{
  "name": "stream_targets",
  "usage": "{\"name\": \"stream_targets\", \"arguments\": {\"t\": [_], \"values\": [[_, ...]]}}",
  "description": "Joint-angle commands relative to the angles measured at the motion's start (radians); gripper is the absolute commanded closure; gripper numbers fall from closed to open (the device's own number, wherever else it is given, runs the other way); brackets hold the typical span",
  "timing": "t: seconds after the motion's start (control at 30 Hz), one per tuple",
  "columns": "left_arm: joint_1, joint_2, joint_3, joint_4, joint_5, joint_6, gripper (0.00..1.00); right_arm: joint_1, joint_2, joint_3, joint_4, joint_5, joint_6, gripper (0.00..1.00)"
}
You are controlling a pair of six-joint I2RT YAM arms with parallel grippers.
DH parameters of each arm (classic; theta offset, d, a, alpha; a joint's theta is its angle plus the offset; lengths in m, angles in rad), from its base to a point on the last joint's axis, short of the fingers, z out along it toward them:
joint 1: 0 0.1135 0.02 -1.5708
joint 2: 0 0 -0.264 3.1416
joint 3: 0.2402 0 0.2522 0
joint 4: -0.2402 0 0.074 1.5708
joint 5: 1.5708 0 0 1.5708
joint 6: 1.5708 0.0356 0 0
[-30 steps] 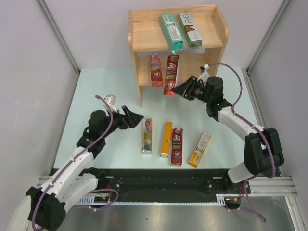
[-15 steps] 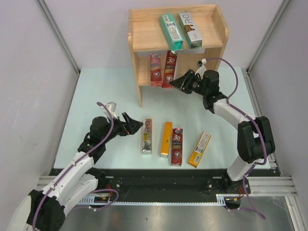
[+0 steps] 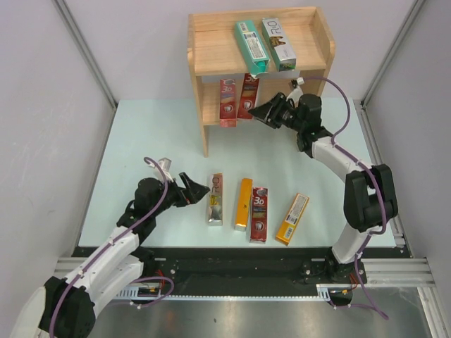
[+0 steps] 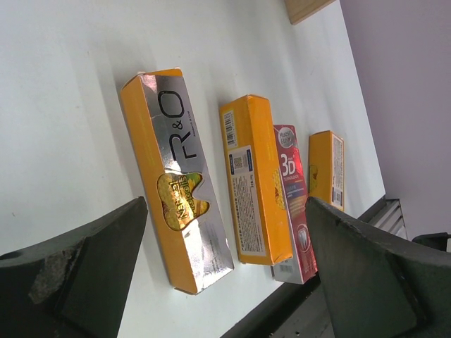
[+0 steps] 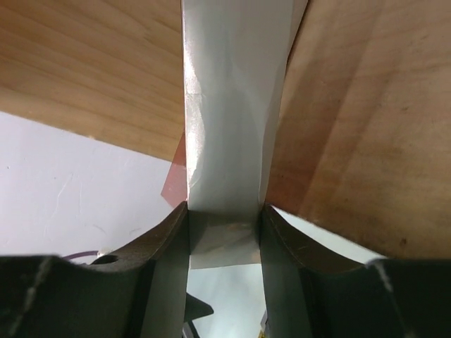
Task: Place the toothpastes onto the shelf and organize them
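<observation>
The wooden shelf [image 3: 211, 53] stands at the back of the table. Its top tier holds a teal toothpaste carton [image 3: 251, 46] and a silver one [image 3: 279, 42]. On the lower tier a red carton [image 3: 227, 101] rests beside a second red carton [image 3: 248, 95], and my right gripper [image 3: 261, 113] is shut on that second one. In the right wrist view its pale side [image 5: 229, 105] fills the jaws [image 5: 225, 225], under the shelf wood [image 5: 366, 105]. On the table lie a silver carton [image 3: 215, 198] [image 4: 176, 176], an orange one [image 3: 243, 203] [image 4: 255, 179], a red one [image 3: 258, 214] [image 4: 296, 204] and an orange-yellow one [image 3: 292, 218] [image 4: 326, 169]. My left gripper [image 3: 201, 189] [image 4: 225, 211] is open just left of the silver carton.
The pale table [image 3: 155, 134] is bounded by grey walls with metal posts left and right. A black rail [image 3: 239, 271] with both arm bases runs along the near edge. The shelf's side panel [image 3: 205, 134] reaches down to the table near the loose cartons.
My right gripper has carried the red carton back into the lower tier, beside the other red one. My left arm has drifted slightly toward the near edge, still open.
</observation>
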Motion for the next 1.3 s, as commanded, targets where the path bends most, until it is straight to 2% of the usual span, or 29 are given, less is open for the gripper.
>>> {"name": "stream_targets", "arguments": {"t": [0.0,0.27,0.4,0.67,0.73,1.0,1.27], "values": [[0.004,-0.013,-0.006,0.036,0.016,-0.014,0.00,0.009,0.040,0.074,0.044,-0.040,0.024,0.56],[0.004,-0.006,-0.012,0.036,0.015,-0.013,0.00,0.019,0.040,0.079,-0.009,-0.031,0.001,0.34],[0.004,0.000,-0.017,0.039,0.013,-0.013,0.00,0.020,0.015,0.077,-0.070,0.004,-0.035,0.25],[0.004,0.005,-0.021,0.043,0.015,-0.013,0.00,0.075,-0.074,0.077,-0.248,0.293,-0.208,0.01],[0.004,0.007,-0.023,0.048,0.016,-0.016,0.00,0.080,-0.077,0.077,-0.253,0.342,-0.211,0.00],[0.004,-0.007,-0.025,0.046,0.016,-0.010,0.00,0.085,-0.094,0.037,-0.217,0.342,-0.197,0.00],[-0.021,0.046,0.061,-0.004,0.006,0.055,0.00,0.089,-0.291,-0.108,-0.255,0.406,-0.240,0.00]]}}
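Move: The red toothpaste, gripped near its close end in the right hand, is going to a slot on the lower shelf whose middle lies about 6 cm ahead, 1 cm left and 2 cm below. The shelved red toothpaste stands some 6 cm left of that slot and level with it; the shelf's right side wall is roughly 15 cm right and 5 cm ahead of the hand. From the left hand the slot lies about 26 cm ahead, 15 cm right and 12 cm up. The red toothpaste is let go on the lower shelf: the right hand eases about 1 cm left towards the shelved red toothpaste, sinking slightly, while its fingers spread from their grip to fully open. Free of the toothpaste, it rolls its left side down and turns clockwise, each some 10 degrees, then starts to withdraw right, back and a little down, about 3 cm. ##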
